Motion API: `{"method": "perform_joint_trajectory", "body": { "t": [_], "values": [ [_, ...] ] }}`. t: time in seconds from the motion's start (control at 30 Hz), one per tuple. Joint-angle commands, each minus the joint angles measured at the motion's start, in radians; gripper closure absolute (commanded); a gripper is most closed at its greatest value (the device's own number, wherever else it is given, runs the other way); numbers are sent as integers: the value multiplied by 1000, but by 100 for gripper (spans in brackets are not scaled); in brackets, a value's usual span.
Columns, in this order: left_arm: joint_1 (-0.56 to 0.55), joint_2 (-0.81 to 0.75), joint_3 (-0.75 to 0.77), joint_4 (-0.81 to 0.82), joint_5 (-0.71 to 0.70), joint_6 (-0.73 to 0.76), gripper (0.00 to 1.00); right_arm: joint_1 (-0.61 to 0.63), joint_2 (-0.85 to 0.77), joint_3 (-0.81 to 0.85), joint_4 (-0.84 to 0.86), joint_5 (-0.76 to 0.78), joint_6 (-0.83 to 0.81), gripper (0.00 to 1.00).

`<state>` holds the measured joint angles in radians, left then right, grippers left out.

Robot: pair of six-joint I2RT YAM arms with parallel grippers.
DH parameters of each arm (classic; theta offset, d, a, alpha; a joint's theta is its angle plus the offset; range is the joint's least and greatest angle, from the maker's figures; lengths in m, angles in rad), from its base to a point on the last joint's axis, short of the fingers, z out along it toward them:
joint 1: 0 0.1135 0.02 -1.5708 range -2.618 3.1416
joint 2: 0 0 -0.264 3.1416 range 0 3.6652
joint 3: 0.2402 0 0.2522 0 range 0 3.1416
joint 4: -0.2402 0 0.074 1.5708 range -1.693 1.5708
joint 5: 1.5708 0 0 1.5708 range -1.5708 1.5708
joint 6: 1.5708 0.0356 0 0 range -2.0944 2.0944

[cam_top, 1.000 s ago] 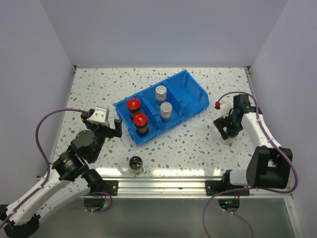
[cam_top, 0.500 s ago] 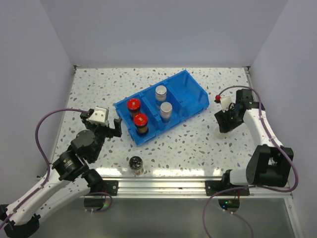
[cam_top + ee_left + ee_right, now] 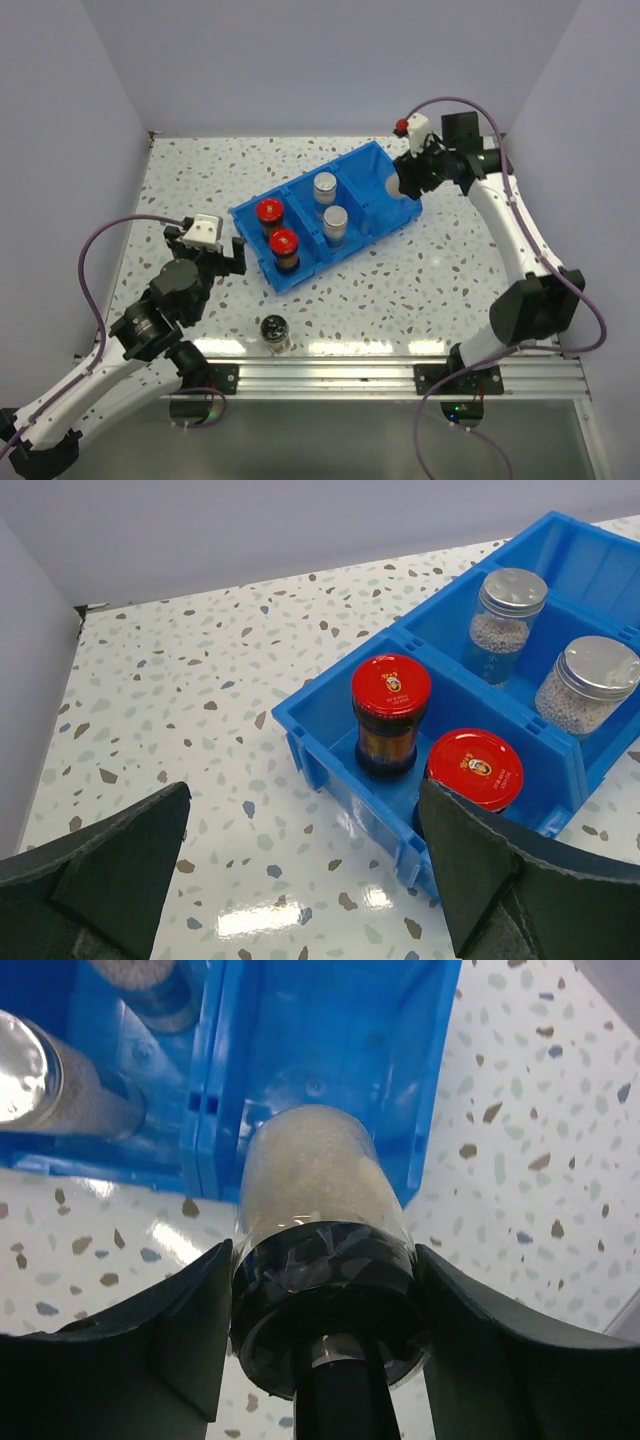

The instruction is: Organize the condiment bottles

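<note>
A blue bin (image 3: 345,255) lies slantwise at mid-table. Two red-capped jars (image 3: 270,212) (image 3: 284,243) stand in its left compartment, and two silver-capped jars (image 3: 325,187) (image 3: 335,222) in the middle one. My right gripper (image 3: 400,185) is shut on a black-capped jar (image 3: 315,1190) with pale grains. It holds that jar tilted over the bin's right compartment (image 3: 350,1030). A second black-capped jar (image 3: 274,332) stands on the table near the front edge. My left gripper (image 3: 300,810) is open and empty, just left of the bin (image 3: 340,780), facing the red-capped jars (image 3: 390,715).
White walls close the table at the back and on both sides. A metal rail runs along the near edge (image 3: 330,375). Purple cables loop from both arms.
My right arm has swung from the table's right side up and left to the bin's right compartment. The left arm has barely moved.
</note>
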<state>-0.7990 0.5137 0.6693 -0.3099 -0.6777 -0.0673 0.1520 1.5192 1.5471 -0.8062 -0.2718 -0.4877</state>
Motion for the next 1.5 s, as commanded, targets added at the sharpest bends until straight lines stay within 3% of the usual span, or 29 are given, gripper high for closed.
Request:
{"method": "perform_joint_trajectory", "body": {
  "t": [0.0, 0.27, 0.47, 0.57, 0.67, 0.7, 0.73, 0.83, 0.87, 0.9, 1.07, 1.23, 1.33, 1.47],
  "values": [
    [3, 9, -5, 11, -22, -6, 0, 63, 163, 175, 117, 77, 77, 100],
    [3, 16, -8, 18, 1, 6, 0, 127, 565, 588, 33, 105, 74, 100],
    [3, 5, -8, 23, -2, 11, 0, 159, 783, 758, -24, 221, 23, 100],
    [1, 2, -10, 23, 4, 11, 0, 164, 826, 805, -65, 233, 0, 95],
    [1, 0, -8, 28, 13, 15, 0, 176, 823, 768, -57, 253, -18, 86],
    [3, 2, -8, 26, 15, 15, 0, 182, 822, 748, -54, 263, -22, 77],
    [1, 2, -8, 26, 18, 15, 0, 188, 822, 743, -53, 270, -25, 59],
    [3, -3, -8, 26, 26, 17, 0, 205, 828, 743, -50, 295, -35, 31],
    [1, -6, -8, 28, 29, 17, 0, 211, 829, 751, -48, 301, -35, 16],
    [3, -7, -10, 31, 29, 17, 0, 213, 828, 757, -50, 307, -35, 11],
    [3, -29, -17, 40, 43, 20, 0, 219, 803, 806, -56, 315, -28, 4],
    [3, -55, -45, 68, 28, -6, 0, 221, 713, 800, -65, 296, -22, 3],
    [3, -64, -50, 84, 24, -31, 0, 221, 597, 733, -57, 281, -9, 2],
    [3, -35, 44, -20, 104, -152, 0, 219, 341, 488, 10, 209, 11, 2]
  ]
}}
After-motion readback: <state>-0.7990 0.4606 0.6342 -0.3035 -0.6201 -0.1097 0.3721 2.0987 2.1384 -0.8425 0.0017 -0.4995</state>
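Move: The right hand holds the black-capped bottle by its cap, bound for the empty right-end compartment of the blue tray, whose middle lies about 12 cm ahead, 7 cm left and some 21 cm below. In the middle compartment the far silver-lidded jar stands about 11 cm ahead and 20 cm left, the near one 1 cm ahead and 17 cm left. From the idle left hand the empty compartment is roughly 28 cm ahead, 34 cm right. Forward and left first, then steeply down, the right hand carries the gripped bottle about 15 cm out and 8 cm left, and sinks some 14 cm to set it in the far-left part of the empty compartment, rolling some 15 degrees so its left side dips. There the fingers open wide, release the cap, and the hand climbs about 11 cm, easing back a little. ##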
